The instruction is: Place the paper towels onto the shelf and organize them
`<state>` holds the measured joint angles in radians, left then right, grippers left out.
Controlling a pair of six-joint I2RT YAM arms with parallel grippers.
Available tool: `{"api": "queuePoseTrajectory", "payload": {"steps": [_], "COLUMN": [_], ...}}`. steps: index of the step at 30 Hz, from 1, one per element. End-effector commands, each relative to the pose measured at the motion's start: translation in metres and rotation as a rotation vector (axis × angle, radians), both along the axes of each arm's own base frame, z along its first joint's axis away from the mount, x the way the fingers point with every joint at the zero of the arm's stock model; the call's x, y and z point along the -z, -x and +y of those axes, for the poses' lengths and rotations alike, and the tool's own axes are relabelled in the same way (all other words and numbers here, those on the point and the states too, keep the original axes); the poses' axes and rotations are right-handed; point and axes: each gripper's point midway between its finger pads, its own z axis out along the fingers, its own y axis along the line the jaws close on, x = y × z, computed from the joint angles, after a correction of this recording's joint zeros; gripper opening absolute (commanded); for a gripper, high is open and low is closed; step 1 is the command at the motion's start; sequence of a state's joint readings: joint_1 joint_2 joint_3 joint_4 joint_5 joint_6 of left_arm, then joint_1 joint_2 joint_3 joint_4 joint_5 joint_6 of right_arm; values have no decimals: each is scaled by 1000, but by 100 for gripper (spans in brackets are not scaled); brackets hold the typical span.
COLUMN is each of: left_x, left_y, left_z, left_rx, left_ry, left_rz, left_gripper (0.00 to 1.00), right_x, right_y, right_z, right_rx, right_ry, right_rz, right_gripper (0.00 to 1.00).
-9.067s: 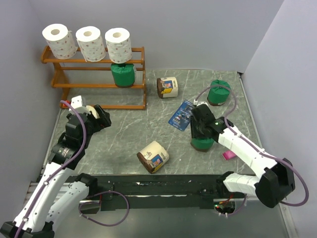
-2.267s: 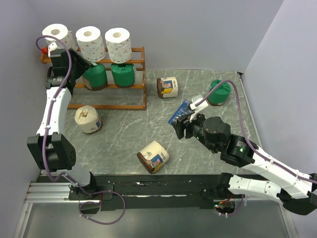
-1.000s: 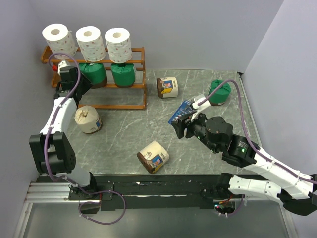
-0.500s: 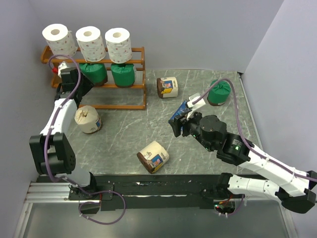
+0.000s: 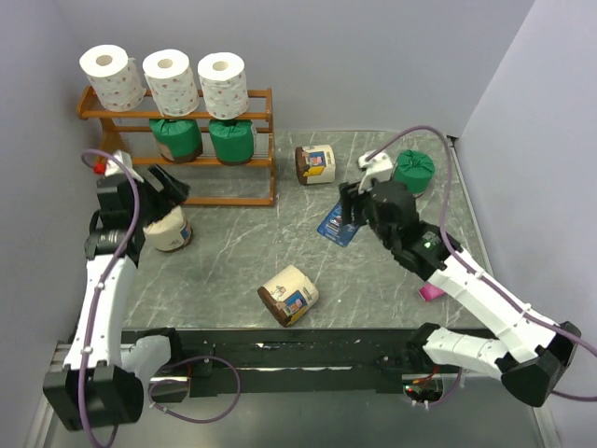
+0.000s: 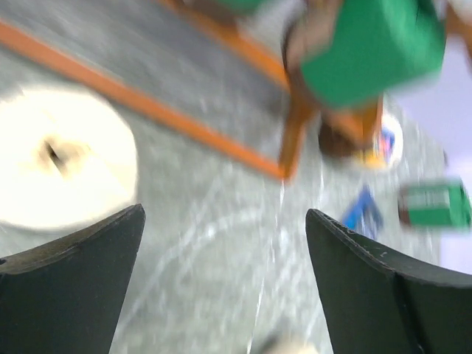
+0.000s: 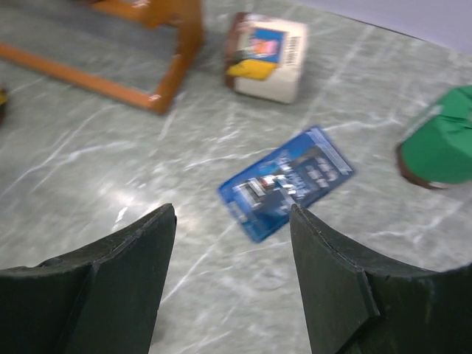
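Note:
The shelf stands at the far left with three white paper towels on its top tier and two green ones on the middle tier. My left gripper is open and empty, just in front of the shelf and above a cream roll. In the left wrist view that roll's end lies left of the open gripper. My right gripper hangs open and empty over the blue packet. Loose on the table are a green roll and three cream rolls.
A small pink item lies near the right arm. The shelf's lowest tier holds nothing. Grey walls close the table on the left, back and right.
My left gripper has opened wide and pulled back from the shelf's middle tier, ending over the cream roll. The right gripper has swung toward the far side, over the blue packet.

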<state>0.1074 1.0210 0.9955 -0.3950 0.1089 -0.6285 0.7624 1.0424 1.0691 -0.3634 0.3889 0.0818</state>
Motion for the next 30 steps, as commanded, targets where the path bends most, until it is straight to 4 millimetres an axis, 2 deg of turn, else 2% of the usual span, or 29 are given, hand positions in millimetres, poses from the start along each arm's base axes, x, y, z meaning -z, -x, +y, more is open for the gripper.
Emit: {"api": "queuePoseTrajectory", "payload": {"steps": [1,4,5,7,9,10,12,13,14,15,16,17,18,19,21,22,23,24,25,26,27,28,30], "left_x": [20,25,30,28,21,23,18,17,14,11,10,11,14,12,12,9,8,7,6,6,6,6,6], "left_y": [33,47,50,57,62,68,70,74,75,76,78,78,79,81,83,86,88,88,89,90,91,91,92], "left_z": [-44,-53,-54,-55,-61,-63,-63,-64,-66,-67,-68,-69,-68,-69,-74,-75,-77,-77,-78,-80,-81,-82,-83], "left_rx": [248,320,338,345,362,367,362,366,373,380,385,388,385,387,398,400,408,406,409,416,421,424,430], "left_ry": [63,44,24,9,18,23,17,19,18,20,19,20,21,20,10,4,2,-3,-4,-5,-5,-4,-4], "left_rz": [27,2,3,-28,-79,-103,-155,-175,-190,-197,-205,-201,-188,-191,-195,-206,-211,-218,-221,-221,-221,-223,-223], "left_gripper": [96,96,96,96,96,96,96,96,96,96,96,96,96,96,96,96,96,96,96,96,96,96,96], "right_x": [-27,-23,-22,-19,-13,-13,-16,-4,1,-1,13,18,14,30,31,47,52,46,65,71,65,80,80], "right_y": [-30,-46,-50,-65,-78,-90,-105,-115,-121,-130,-139,-145,-153,-164,-179,-190,-198,-207,-217,-221,-230,-237,-247], "right_z": [-29,-43,-43,-47,-68,-73,-98,-105,-112,-131,-137,-144,-157,-166,-185,-186,-189,-192,-196,-198,-199,-200,-206], "right_rx": [55,87,75,93,165,193,268,296,328,382,406,434,468,502,557,551,544,541,549,551,546,546,552], "right_ry": [-40,-88,-108,-119,-112,-108,-115,-108,-123,-136,-134,-151,-163,-154,-167,-167,-158,-154,-136,-110,-101,-78,-44], "right_rz": [-75,-65,-53,-34,12,27,40,75,94,97,134,149,143,178,173,206,208,195,235,250,235,261,248], "right_gripper": [71,72,71,71,72,71,71,72,71,71,72,71,71,71,71,70,70,70,70,69,69,69,69]}}
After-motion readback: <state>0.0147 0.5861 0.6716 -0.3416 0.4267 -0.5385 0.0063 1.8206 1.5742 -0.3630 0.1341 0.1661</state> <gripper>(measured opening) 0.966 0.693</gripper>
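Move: The green roll on the table lies about 29 cm ahead of the right hand, 22 cm to its right and 20 cm below. The blue booklet is roughly 15 cm ahead of that hand, 4 cm right and 26 cm down, and the far brown-and-cream roll some 32 cm ahead, 4 cm left and 20 cm down. From the left hand, the table's green roll is about 18 cm ahead, 60 cm right and 19 cm down, and the shelved green roll 15 cm ahead, 4 cm left and 4 cm down. The right hand, empty and already open, sweeps about 23 cm forward and 20 cm right towards the table's green roll, nearly level at first, then sinking some 10 cm as the wrist tips down and swings clockwise, its fingers still clear above the roll. The open left hand draws back from the shelved green roll, about 9 cm back and 8 cm right, dipping and then rising again while it turns some 25 degrees clockwise. ##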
